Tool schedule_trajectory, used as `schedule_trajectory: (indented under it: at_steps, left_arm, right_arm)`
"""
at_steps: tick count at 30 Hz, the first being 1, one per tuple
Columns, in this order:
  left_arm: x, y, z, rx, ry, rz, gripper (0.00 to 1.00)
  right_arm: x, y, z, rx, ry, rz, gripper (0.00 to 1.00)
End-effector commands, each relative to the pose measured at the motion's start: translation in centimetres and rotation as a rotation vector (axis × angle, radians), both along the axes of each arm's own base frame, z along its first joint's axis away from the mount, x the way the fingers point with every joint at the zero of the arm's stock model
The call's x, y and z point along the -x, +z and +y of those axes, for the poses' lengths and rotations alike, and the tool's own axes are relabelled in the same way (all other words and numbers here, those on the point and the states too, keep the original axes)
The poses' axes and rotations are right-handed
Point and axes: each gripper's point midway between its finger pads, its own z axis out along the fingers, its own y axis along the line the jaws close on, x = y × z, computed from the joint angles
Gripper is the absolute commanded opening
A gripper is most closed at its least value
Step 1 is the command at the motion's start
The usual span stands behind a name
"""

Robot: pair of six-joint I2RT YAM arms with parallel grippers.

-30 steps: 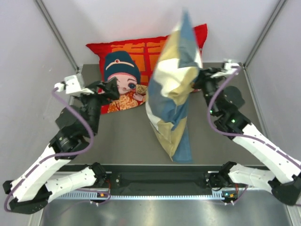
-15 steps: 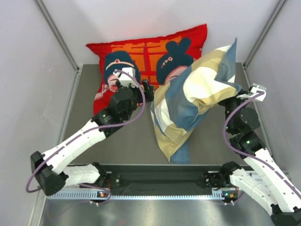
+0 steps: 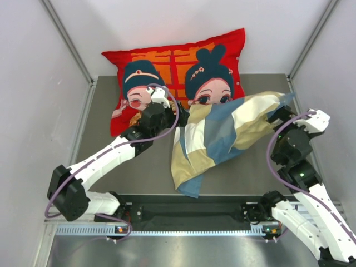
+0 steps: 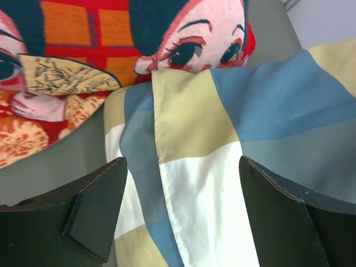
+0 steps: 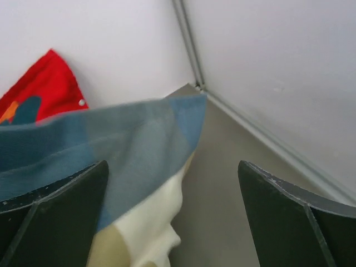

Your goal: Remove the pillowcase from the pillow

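Observation:
The pillowcase (image 3: 222,130), in blue, tan-yellow and cream checks, lies slumped across the middle and right of the table. It also fills the left wrist view (image 4: 194,122) and shows in the right wrist view (image 5: 111,144). The pillow itself is hidden. A cream-white bulge (image 5: 156,222) shows under the blue edge; I cannot tell whether it is pillow or cream check. My left gripper (image 3: 181,115) (image 4: 182,161) is open over the pillowcase's far left corner, holding nothing. My right gripper (image 3: 278,117) (image 5: 172,164) is open at the pillowcase's far right corner, its jaws apart with the blue edge between them.
A large red cartoon-figure cushion (image 3: 172,61) leans against the back wall, just behind the pillowcase and the left gripper. Grey walls with metal posts close in on both sides. The grey table (image 3: 111,167) shows bare at the left and front left.
The pillowcase, held up high by the right gripper, has dropped flat onto the table. The right gripper has opened and swung right. The left arm has reached right to the pillowcase's left corner.

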Motion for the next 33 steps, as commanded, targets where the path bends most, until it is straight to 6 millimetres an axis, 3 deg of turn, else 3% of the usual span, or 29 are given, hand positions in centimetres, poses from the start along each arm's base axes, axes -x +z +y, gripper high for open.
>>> schedule_trajectory:
  at_steps: [1,6,10,13,19,27,33]
  left_arm:
    - [-0.5,2.2,-2.1,0.108,-0.057,-0.043,0.86]
    - [-1.0,1.2,-2.8,0.096,-0.07,-0.025,0.86]
    - [-1.4,-0.1,-3.4,0.085,-0.079,0.003,0.86]
    - [-1.6,-1.7,-4.6,0.088,-0.116,0.039,0.86]
    - [-2.2,-5.4,-6.6,0.072,-0.155,0.114,0.86]
    - [-2.5,-12.8,-6.7,-0.011,-0.125,0.269,0.86]
    - [-1.5,-15.7,-6.9,-0.011,-0.138,0.333,0.8]
  right_arm:
    - [2.9,3.2,-2.6,0.037,-0.09,-0.023,1.0]
    - [5.3,6.8,-3.7,0.056,-0.077,-0.099,1.0]
    - [3.7,6.5,-1.8,0.102,0.018,-0.049,1.0]
    - [0.4,2.9,1.1,0.108,0.116,0.06,1.0]
    - [-3.8,-5.9,5.1,0.042,0.238,0.286,1.0]
    - [-5.2,-14.3,6.8,-0.104,0.347,0.514,1.0]
    - [-4.9,-21.1,8.9,-0.16,0.417,0.723,1.0]
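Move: Below the left gripper, about 2 cm ahead, 7 cm right and 16 cm down, is the pillowcase's left part. The pillow's middle lies about 25 cm ahead of the left gripper, straight ahead and some 17 cm lower. From the right gripper, the pillowcase's middle is roughly 9 cm ahead, 23 cm left and 23 cm down. Its loose right end still hangs in the air, some 10 cm ahead of the right gripper, straight ahead and 10 cm below. Bring the left gripper down about 14 cm and rightward onto the pillowcase's left part, fingers wide, tipping them down until they rest on the cloth. Meanwhile draw the empty right gripper back and up, a little right, then swing it forward, left and steeply down, 25 cm or so, over the pillowcase, tipping its fingers downward and keeping them open. ##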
